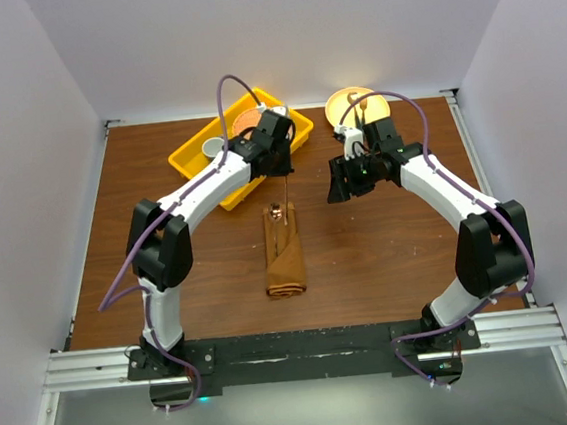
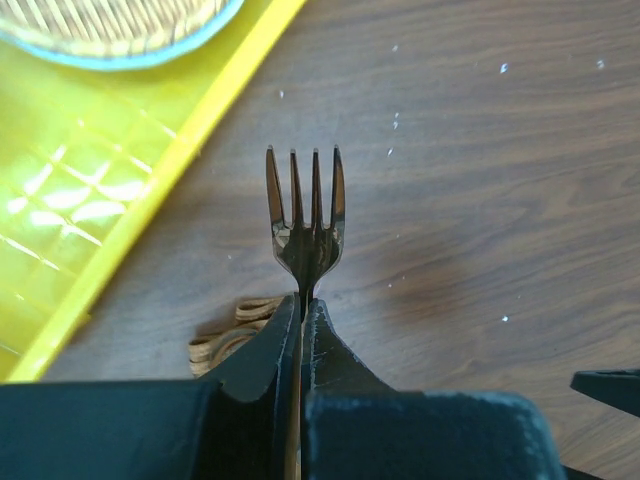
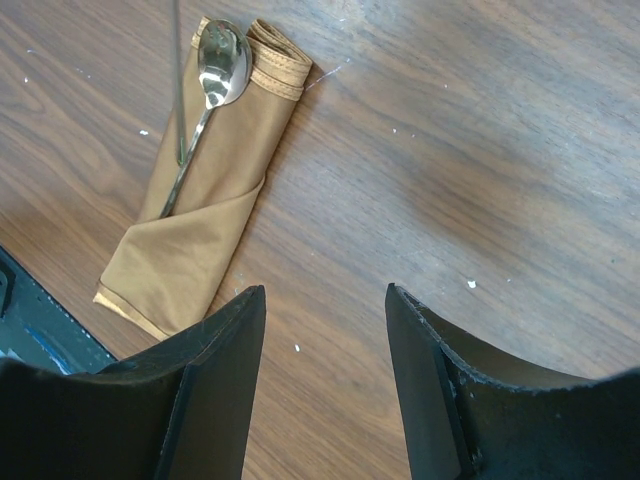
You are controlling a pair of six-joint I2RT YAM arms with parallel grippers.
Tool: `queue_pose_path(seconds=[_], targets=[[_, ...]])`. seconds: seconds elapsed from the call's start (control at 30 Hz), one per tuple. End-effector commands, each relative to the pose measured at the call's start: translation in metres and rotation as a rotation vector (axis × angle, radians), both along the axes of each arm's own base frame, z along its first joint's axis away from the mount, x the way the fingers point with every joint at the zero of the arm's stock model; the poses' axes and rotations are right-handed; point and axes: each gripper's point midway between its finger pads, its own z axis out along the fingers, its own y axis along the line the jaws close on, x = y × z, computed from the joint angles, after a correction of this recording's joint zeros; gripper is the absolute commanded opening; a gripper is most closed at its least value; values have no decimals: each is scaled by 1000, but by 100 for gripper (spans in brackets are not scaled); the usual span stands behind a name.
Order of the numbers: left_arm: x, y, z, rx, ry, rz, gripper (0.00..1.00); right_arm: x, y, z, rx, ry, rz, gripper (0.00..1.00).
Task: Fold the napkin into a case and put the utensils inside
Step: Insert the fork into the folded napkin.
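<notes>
The napkin lies folded into a narrow rust-brown case (image 1: 285, 255) at the table's middle, also seen in the right wrist view (image 3: 205, 215). A slim spoon (image 3: 222, 65) sits with its handle tucked into the case and its bowl at the far end (image 1: 277, 213). My left gripper (image 2: 302, 305) is shut on a dark four-tined fork (image 2: 305, 215), gripped at the neck. It hangs over the case's far end (image 1: 286, 184), its thin handle (image 3: 179, 90) pointing down beside the spoon. My right gripper (image 3: 325, 295) stands open over bare table, right of the case (image 1: 341, 182).
A yellow tray (image 1: 198, 160) at the back left holds a white cup (image 1: 214, 146) and a woven plate (image 2: 110, 30). A yellow plate (image 1: 346, 106) sits at the back right. The case's folded edge (image 2: 225, 340) shows below the left fingers.
</notes>
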Motion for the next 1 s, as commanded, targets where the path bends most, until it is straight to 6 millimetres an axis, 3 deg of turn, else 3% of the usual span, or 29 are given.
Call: queue_pose_path(seconds=[0.0,0.17,0.63,0.97], targets=[[-7,0,-9,-46,28,65,0,3,-6,9,-15,-46,-10,56],[-18,7,-35,-29,93,87,0,4,-4,9,-6,-41,-6,56],[-53,14,-74,-14,248,95,0,5,-5,8,-12,-35,-9,56],[-76,9,-69,-54,293,84,0,4,-5,10,-10,-43,-9,56]])
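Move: The left hand, still holding the fork by its neck with the handle hanging back towards the base, has the napkin's pocket mouth about 17 cm back, 1 cm left and 14 cm below it. The spoon's bowl, on the napkin's far end, is some 7 cm back, 2 cm left and 13 cm down. The yellow tray's middle is 10 cm ahead and 9 cm left, 13 cm down. From the idle right hand, the pocket mouth lies roughly 10 cm back, 17 cm left and 12 cm below. The fork's handle end comes down onto the folded napkin and slides in at the pocket mouth beside the spoon's handle, the left fingers keeping their shut grip on its neck. The left hand sinks about 9 cm while drawing back some 6 or 7 cm towards the base, quick at first and then slower, its wrist tipping nearly 20 degrees to point more steeply down, which lays the fork flatter over the napkin. ##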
